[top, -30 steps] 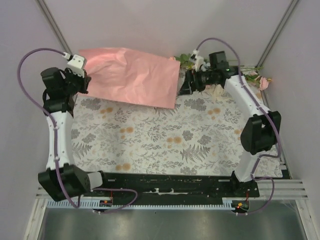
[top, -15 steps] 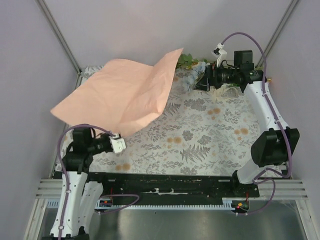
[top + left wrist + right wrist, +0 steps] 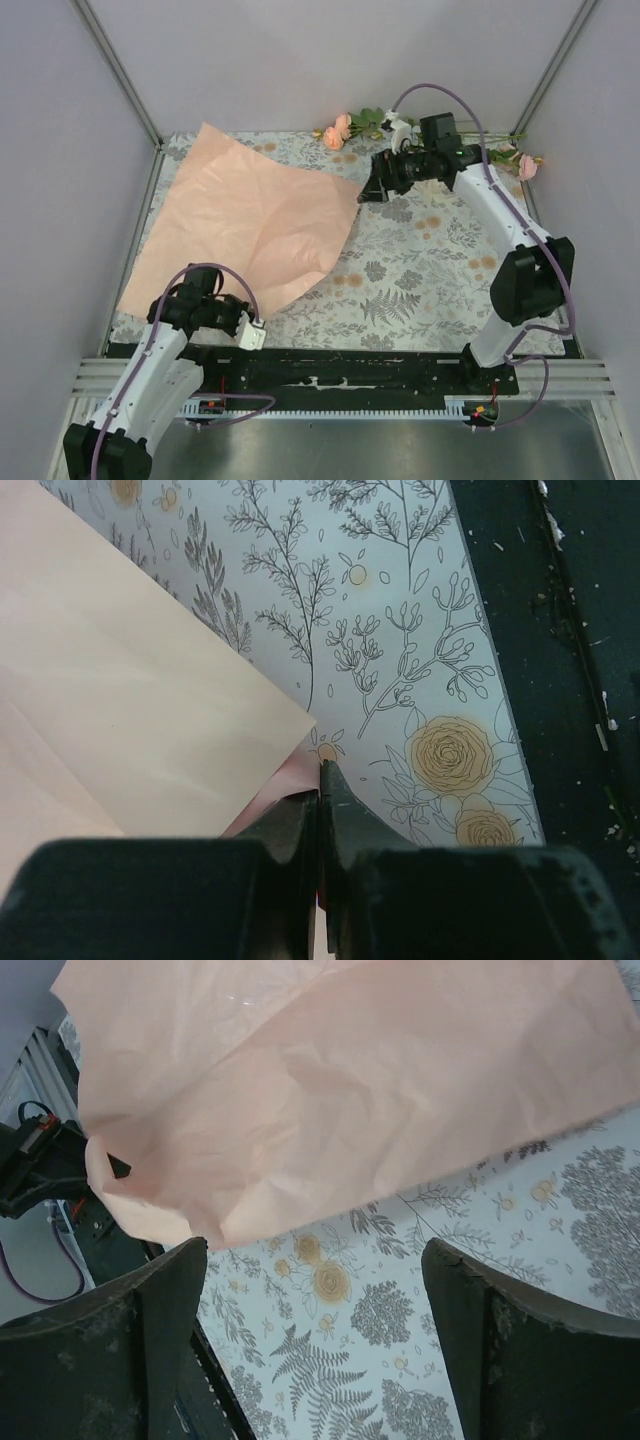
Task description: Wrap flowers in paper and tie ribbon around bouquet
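Observation:
The salmon-pink paper lies spread over the left half of the table. Its near corner sits at my left gripper, whose jaws are shut with a pink sliver of the sheet pinched between them. Over the paper's right corner hovers my right gripper; it is open, with only tablecloth between its fingers and the paper beyond them. The flowers lie at the far edge: peach roses and leaves, and another rose at far right. The pale ribbon lies on the cloth by my right gripper.
A floral-print tablecloth covers the table. A black strip runs along the near edge, also in the left wrist view. Pale walls and slanted metal posts enclose the table. My left arm shows beyond the paper.
The left gripper has dragged the paper from the far left, through the air, down to the near left, where it now lies flat. The right gripper shifted slightly; roses at the far edge now show.

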Tool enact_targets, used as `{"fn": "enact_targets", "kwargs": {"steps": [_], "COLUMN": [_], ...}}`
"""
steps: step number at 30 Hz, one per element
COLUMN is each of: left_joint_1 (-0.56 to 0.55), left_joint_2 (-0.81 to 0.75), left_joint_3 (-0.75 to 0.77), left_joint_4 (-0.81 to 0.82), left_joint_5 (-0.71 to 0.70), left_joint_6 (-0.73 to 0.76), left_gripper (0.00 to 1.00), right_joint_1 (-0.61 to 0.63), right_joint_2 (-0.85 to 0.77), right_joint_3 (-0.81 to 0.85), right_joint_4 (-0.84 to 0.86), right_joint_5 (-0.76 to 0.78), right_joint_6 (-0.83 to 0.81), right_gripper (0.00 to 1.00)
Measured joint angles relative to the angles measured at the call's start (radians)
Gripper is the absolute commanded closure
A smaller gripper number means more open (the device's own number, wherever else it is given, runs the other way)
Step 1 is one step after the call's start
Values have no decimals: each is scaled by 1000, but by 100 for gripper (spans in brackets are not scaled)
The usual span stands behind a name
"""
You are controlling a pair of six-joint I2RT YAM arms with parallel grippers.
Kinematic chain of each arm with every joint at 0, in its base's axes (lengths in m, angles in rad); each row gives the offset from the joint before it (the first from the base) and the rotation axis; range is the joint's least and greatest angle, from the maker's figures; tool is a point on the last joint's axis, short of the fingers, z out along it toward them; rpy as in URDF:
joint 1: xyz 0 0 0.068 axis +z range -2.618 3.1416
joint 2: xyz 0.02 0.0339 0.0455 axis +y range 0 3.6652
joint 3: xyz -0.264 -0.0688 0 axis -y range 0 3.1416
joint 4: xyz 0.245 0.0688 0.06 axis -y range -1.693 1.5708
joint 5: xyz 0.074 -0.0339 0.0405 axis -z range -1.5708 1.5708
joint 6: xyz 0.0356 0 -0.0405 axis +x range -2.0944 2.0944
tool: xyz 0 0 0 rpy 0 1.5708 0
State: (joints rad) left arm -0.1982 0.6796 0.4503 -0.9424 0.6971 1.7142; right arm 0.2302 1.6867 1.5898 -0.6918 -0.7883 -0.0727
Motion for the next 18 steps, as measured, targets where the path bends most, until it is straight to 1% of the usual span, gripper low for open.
{"fn": "enact_targets", "kwargs": {"steps": [3,4,5,7,8,9,10,11,13,18], "left_joint_1": [-24,-29,-32,-40,-42,-45,-47,-47,-47,-47], "left_joint_2": [-37,-50,-63,-84,-85,-82,-73,-62,-26,17], "left_joint_3": [-4,-6,-8,-19,-24,-24,-24,-21,6,163], "left_joint_4": [-33,-50,-65,-94,-108,-118,-123,-125,-127,-154], "left_joint_5": [-4,-5,-4,0,4,5,6,5,-14,-53], "left_joint_6": [88,119,140,180,195,208,212,211,176,28], "left_gripper": [93,91,85,65,57,43,36,20,15,12], "right_joint_1": [72,89,103,123,130,138,144,148,155,156], "right_joint_2": [80,111,141,209,243,278,323,352,419,486], "right_joint_3": [30,40,51,84,102,124,155,172,210,206], "right_joint_4": [0,-1,-3,-9,-10,-17,-31,-37,-67,-151], "right_joint_5": [31,39,47,66,75,85,98,106,133,224], "right_joint_6": [-15,-19,-24,-28,-29,-30,-32,-34,-46,-83], "right_gripper": [6,6,6,9,11,15,19,23,27,36]}}
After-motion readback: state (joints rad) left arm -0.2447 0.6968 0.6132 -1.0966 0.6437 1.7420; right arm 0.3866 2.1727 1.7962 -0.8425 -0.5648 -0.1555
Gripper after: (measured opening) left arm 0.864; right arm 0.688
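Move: The left gripper already pinches the paper's near side; the middle of the sheet lies about 26 cm ahead of this hand and 5 cm lower, and the table's near edge about 10 cm behind it. From the open right gripper, the middle of the paper's right edge is roughly 5 cm to the left, level with it fore and aft, and some 22 cm below. The orange roses lie about 29 cm ahead of that hand and 8 cm left. Lower the right gripper about 17 cm onto the paper, swinging first left and then slightly back right, tipping the fingers further down by some 25 degrees and partly closing them. Meanwhile ease the left gripper back a little with its paper, then spread its fingers wide to let go, and come forward again and up. ##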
